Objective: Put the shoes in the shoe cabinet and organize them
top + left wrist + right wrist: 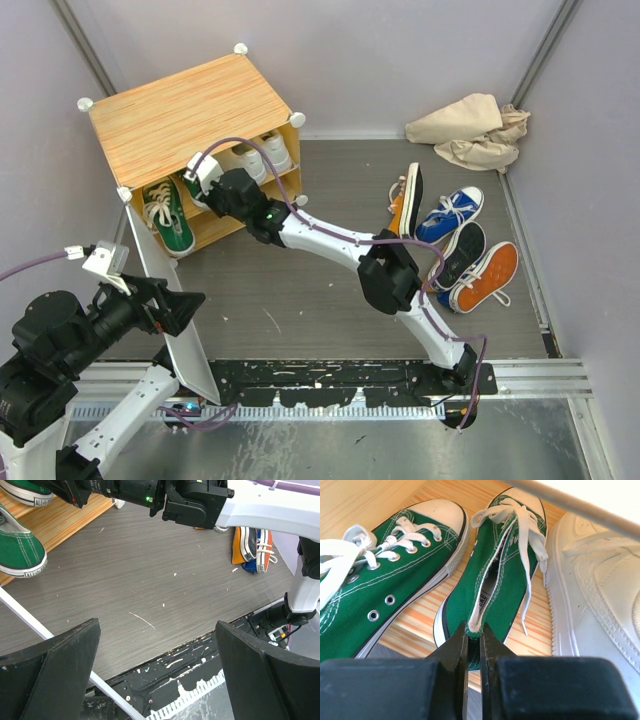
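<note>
The shoe cabinet (185,110) stands at the back left with its white door (175,320) swung open toward me. My right gripper (474,632) reaches into the upper shelf and is shut on the heel rim of a green shoe (495,580). Its green mate (385,590) lies to the left and a white shoe (600,595) to the right. In the top view the right gripper (205,185) is at the cabinet's opening beside the green shoes (165,215). White shoes (262,155) sit further in. My left gripper (185,305) hangs open by the door, holding nothing.
Orange shoes (488,275) and blue shoes (452,215) lie in a heap on the floor at the right, one orange shoe (405,200) standing on edge. A crumpled beige cloth bag (470,130) sits in the back right corner. Walls close in both sides.
</note>
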`<state>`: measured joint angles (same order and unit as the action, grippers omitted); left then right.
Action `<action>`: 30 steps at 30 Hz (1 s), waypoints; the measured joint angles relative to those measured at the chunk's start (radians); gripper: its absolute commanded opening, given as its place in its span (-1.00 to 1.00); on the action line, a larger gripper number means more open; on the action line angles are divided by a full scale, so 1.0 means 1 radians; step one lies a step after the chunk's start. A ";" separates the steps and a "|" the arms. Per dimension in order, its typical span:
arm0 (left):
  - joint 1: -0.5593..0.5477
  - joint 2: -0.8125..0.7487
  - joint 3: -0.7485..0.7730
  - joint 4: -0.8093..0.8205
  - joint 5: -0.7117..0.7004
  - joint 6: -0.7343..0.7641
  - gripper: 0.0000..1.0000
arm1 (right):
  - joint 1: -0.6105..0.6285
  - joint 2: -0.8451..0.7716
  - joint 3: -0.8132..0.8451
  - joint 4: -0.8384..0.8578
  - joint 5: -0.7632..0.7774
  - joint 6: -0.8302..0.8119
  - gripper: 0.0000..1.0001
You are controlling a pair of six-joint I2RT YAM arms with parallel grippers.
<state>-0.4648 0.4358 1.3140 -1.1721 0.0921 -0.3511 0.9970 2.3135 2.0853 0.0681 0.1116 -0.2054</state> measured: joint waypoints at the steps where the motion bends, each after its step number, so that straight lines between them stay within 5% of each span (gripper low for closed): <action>1: 0.000 0.000 0.000 0.000 0.000 0.000 1.00 | -0.002 0.002 0.000 0.008 0.001 -0.007 -0.94; 9: 0.000 0.000 -0.003 0.002 0.000 0.001 1.00 | -0.015 0.052 0.021 0.087 0.007 -0.023 -0.73; 19: 0.000 0.000 -0.003 0.001 -0.002 0.000 1.00 | -0.043 0.082 0.023 0.232 0.123 -0.057 0.32; 23: 0.000 0.000 -0.002 0.000 -0.007 0.000 0.97 | -0.052 0.015 -0.114 0.300 0.093 -0.051 0.80; 30: 0.000 0.000 0.001 -0.001 -0.039 0.000 0.96 | -0.040 -0.215 -0.394 0.309 -0.026 -0.012 0.91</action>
<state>-0.4648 0.4362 1.3151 -1.1732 0.0532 -0.3511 0.9573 2.0983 1.6917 0.3771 0.0856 -0.2173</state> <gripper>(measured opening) 0.980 0.923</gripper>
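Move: The shelf slot that the held green shoe is going into, between its mate and the white shoes, has its middle roughly 13 cm ahead of the right hand, 5 cm to its left and 3 cm below. The mate lies about 9 cm left and 1 cm back; the nearer white shoe lies some 9 cm right and 7 cm ahead. From the left hand, the slot is around 40 cm ahead, 4 cm left and 14 cm below. Forward into the cabinet, the right hand slides the green shoe it still pinches by the heel, going about 5.5 cm deeper and edging right. Partway in, its fingers begin to open wide, with a slight clockwise turn of the wrist; then it backs straight out about 6 cm, drifting farther right and rising a little, clear of the heel. ##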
